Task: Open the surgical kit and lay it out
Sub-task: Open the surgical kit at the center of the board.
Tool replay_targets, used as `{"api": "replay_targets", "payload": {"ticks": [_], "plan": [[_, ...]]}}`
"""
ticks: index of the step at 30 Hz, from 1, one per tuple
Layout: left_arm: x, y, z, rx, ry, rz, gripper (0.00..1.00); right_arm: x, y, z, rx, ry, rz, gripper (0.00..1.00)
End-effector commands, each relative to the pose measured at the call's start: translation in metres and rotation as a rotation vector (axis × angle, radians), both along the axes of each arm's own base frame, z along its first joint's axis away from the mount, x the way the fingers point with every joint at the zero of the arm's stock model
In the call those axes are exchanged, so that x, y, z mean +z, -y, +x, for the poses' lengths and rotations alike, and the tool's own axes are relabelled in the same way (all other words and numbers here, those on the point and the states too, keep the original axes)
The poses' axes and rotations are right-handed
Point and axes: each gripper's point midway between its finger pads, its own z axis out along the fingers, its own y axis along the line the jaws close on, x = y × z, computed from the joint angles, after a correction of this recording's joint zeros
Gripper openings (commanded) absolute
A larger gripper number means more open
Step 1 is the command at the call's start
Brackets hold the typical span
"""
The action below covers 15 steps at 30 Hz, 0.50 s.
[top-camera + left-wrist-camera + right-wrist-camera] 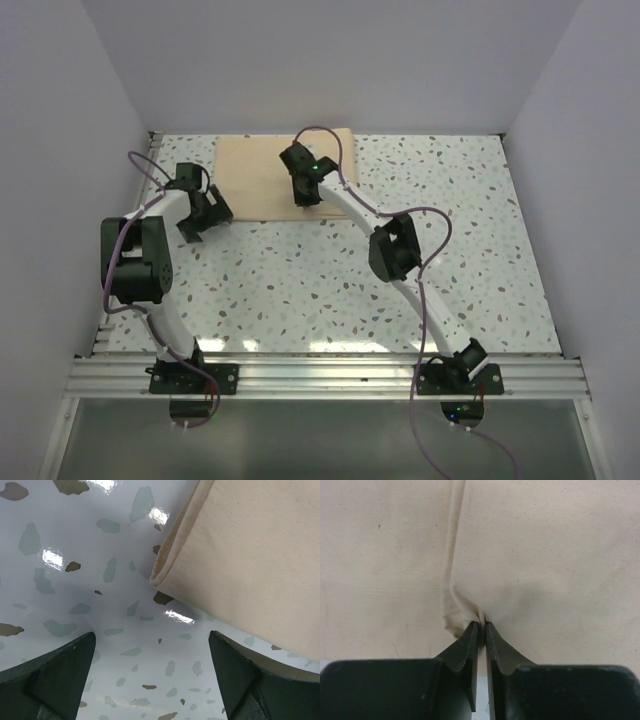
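The surgical kit (262, 172) lies folded shut as a beige cloth wrap at the back of the table; no tray or instruments show. My right gripper (305, 190) is down on its near edge. In the right wrist view its jaws are shut on a pinched fold of the cloth flap (465, 611), with the right gripper (482, 624) tips nearly touching. My left gripper (200, 215) hangs just left of the wrap's near left corner (156, 579). The left gripper (150, 640) is open over bare table, with nothing between its fingers.
The speckled tabletop (300, 280) stretches in front of the wrap. White walls (70, 120) close in the table on the left, back and right. The right arm (400, 255) crosses the middle right of the table. A metal rail (320, 378) runs along the near edge.
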Motion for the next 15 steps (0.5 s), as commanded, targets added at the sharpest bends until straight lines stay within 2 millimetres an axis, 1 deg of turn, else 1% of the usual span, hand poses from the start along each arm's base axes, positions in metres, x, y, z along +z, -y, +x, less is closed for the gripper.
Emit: {"api": "replay_targets", "payload": {"ticks": [1, 3, 4, 5, 6, 7, 8, 9, 10, 11, 12, 13, 14, 15], "plan": [[0.017, 0.003, 0.015, -0.010, 0.081, -0.015, 1.00, -0.012, 0.035, -0.005, -0.032, -0.041, -0.122, 0.09], [0.020, 0.003, 0.019, -0.016, 0.089, -0.013, 1.00, 0.001, 0.037, -0.002, -0.040, -0.024, -0.113, 0.00], [0.021, 0.004, 0.021, -0.020, 0.092, -0.014, 1.00, 0.009, 0.039, 0.000, -0.045, -0.012, -0.106, 0.00], [0.022, 0.004, 0.023, -0.024, 0.096, -0.014, 0.99, 0.029, 0.039, 0.003, -0.050, 0.019, -0.085, 0.00], [0.023, 0.004, 0.027, -0.026, 0.101, -0.014, 1.00, 0.043, 0.041, 0.006, -0.059, 0.040, -0.076, 0.00], [0.023, 0.004, 0.028, -0.027, 0.098, -0.014, 1.00, 0.055, 0.050, 0.011, -0.083, 0.068, -0.087, 0.00], [0.024, 0.003, 0.031, -0.031, 0.099, -0.012, 1.00, 0.086, 0.058, 0.013, -0.105, 0.115, -0.073, 0.00], [0.025, 0.002, 0.035, -0.034, 0.102, -0.006, 0.99, 0.100, 0.068, 0.015, -0.130, 0.139, -0.082, 0.00], [0.023, 0.002, 0.036, -0.032, 0.094, -0.004, 1.00, 0.113, 0.086, 0.020, -0.169, 0.161, -0.090, 0.00], [0.023, 0.001, 0.038, -0.032, 0.092, -0.001, 1.00, 0.115, 0.106, 0.017, -0.207, 0.161, -0.137, 0.00], [0.021, 0.001, 0.041, -0.032, 0.091, -0.003, 1.00, 0.144, 0.121, 0.014, -0.243, 0.198, -0.119, 0.00], [0.019, 0.001, 0.042, -0.034, 0.083, -0.004, 1.00, 0.136, 0.149, 0.010, -0.289, 0.167, -0.153, 0.00], [0.015, 0.002, 0.043, -0.034, 0.074, -0.008, 1.00, 0.141, 0.167, 0.008, -0.326, 0.172, -0.168, 0.00], [0.016, 0.002, 0.046, -0.035, 0.079, -0.011, 0.99, 0.163, 0.182, 0.001, -0.355, 0.200, -0.150, 0.00]]}}
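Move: Just in front of the left hand, some 3 cm ahead and 2 cm below, lies the kit's near-left corner; the kit's folded right flap has its middle about 27 cm to the right and 14 cm ahead. The right fingers are already on the flap's free edge near its near end, with the flap's middle about 9 cm ahead and 4 cm right. The opened left panel lies some 13 cm left and 7 cm ahead of them, the kit's right edge about 12 cm right and 8 cm ahead. Finishing its pinch on the flap's free edge, the right hand barely shifts at first, then pulls right about 9 cm and up some 6 cm, ever faster, turning slightly clockwise and keeping hold of the cloth. The left hand, wide open, eases about 3 cm forward and a little up over the near-left corner, bringing the kit's left edge between its fingers. ##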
